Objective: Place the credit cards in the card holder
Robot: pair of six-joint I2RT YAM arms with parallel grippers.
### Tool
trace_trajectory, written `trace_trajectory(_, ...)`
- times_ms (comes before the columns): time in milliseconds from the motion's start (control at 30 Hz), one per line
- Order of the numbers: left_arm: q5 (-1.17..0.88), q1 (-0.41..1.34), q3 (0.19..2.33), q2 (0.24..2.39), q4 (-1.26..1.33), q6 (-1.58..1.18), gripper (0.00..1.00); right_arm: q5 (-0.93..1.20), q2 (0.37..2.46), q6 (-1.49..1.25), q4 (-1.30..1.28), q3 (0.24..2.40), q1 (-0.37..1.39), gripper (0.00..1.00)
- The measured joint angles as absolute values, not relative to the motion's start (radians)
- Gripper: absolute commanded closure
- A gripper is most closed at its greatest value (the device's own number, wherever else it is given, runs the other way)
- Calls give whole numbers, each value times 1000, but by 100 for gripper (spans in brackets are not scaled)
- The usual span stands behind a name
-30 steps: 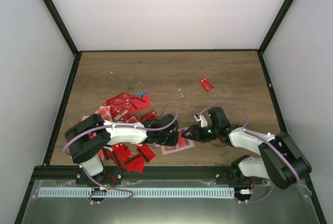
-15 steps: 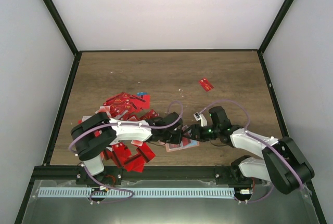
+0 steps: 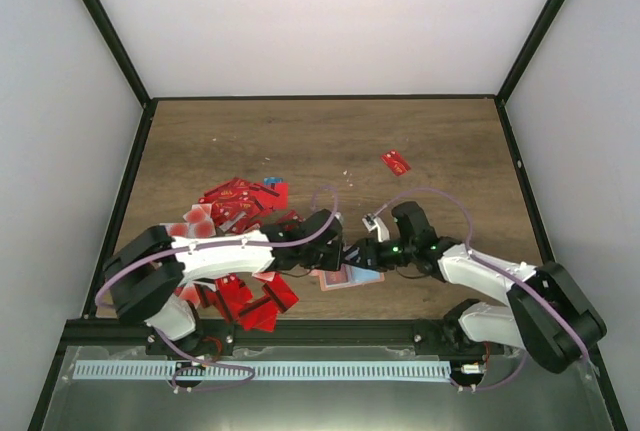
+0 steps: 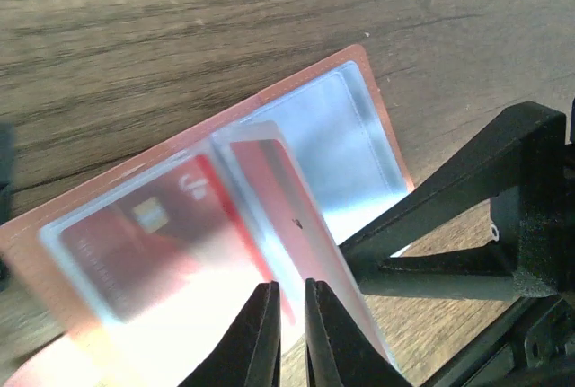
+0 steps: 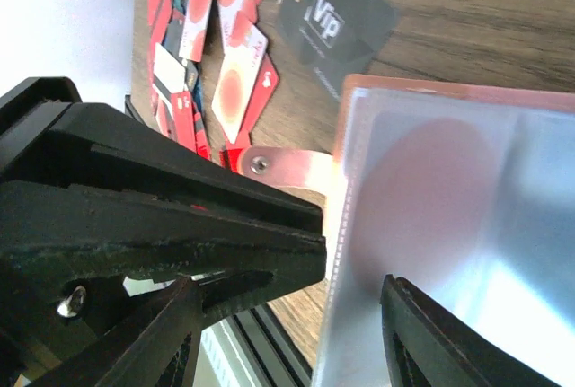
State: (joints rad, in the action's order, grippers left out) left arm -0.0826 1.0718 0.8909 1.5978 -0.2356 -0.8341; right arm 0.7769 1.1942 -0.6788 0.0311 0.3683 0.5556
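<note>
The card holder (image 4: 359, 136) lies open on the wood, salmon-edged with clear sleeves; it also shows in the top view (image 3: 345, 279). One red credit card (image 4: 135, 234) sits in a left sleeve. A second red card (image 4: 287, 198) stands tilted, partly inside the middle sleeve. My left gripper (image 4: 291, 333) hovers just behind that card, its jaws a narrow slit apart with light showing through. My right gripper (image 5: 301, 342) is open, and a clear sleeve (image 5: 431, 225) lies between its fingers. One black finger (image 4: 467, 180) of the right gripper rests against the holder's right page.
A heap of mostly red cards (image 3: 240, 213) lies left of the holder, with more near the front edge (image 3: 255, 301). A black card (image 5: 337, 19) lies close to the holder. A lone red card (image 3: 396, 162) sits farther back on the right.
Both grippers have crept left and slightly farther from the front edge, meeting over the holder. The left jaws, shut before, now stand a sliver apart.
</note>
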Motion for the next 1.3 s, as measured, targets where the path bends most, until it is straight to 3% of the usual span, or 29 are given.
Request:
trace_trajectory(233, -2, 1069, 830, 1431, -366, -847, 77, 753, 1281, -717, 66, 439, 652, 44)
trace_trajectory(367, 70, 1047, 789, 1307, -465, -867, 61, 743, 1365, -727, 83, 497, 724, 44)
trace_trajectory(800, 236, 827, 696, 994, -795, -923, 34, 706, 1528, -728, 121, 702, 822, 45)
trace_trajectory(933, 245, 720, 690, 988, -833, -914, 21, 699, 1605, -728, 121, 757, 859, 46)
trace_trajectory(1033, 241, 642, 690, 1029, -833, -899, 1, 698, 1625, -727, 125, 779, 873, 45)
trace_trajectory(1300, 253, 595, 815, 1248, -879, -847, 0, 669, 1598, -712, 136, 738, 874, 45)
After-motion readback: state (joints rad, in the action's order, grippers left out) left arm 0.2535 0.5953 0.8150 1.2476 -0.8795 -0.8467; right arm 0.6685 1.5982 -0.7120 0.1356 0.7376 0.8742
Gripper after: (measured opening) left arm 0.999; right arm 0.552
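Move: Some 24 cm to the left hand's left, about 2 cm farther out and 6 cm lower, lies the white circle card in the loose pile; a second white card is about 17 cm left and 1 cm back, and the black VIP card about 11 cm left and 4 cm out. The open card holder is about 7 cm below the right hand, its middle roughly 3 cm back and neither left nor right. Leaving the card holder, the left hand sweeps about 25 cm left with a slight rise, then dips and edges forward over the loose cards, turning some 35 degrees counter-clockwise, rolling its left side up and opening its shut fingers wide. Fingers staying half open, the right hand follows about 12 cm left across the holder, its page turning over in that direction, and rises a little to end past the holder's left edge. ##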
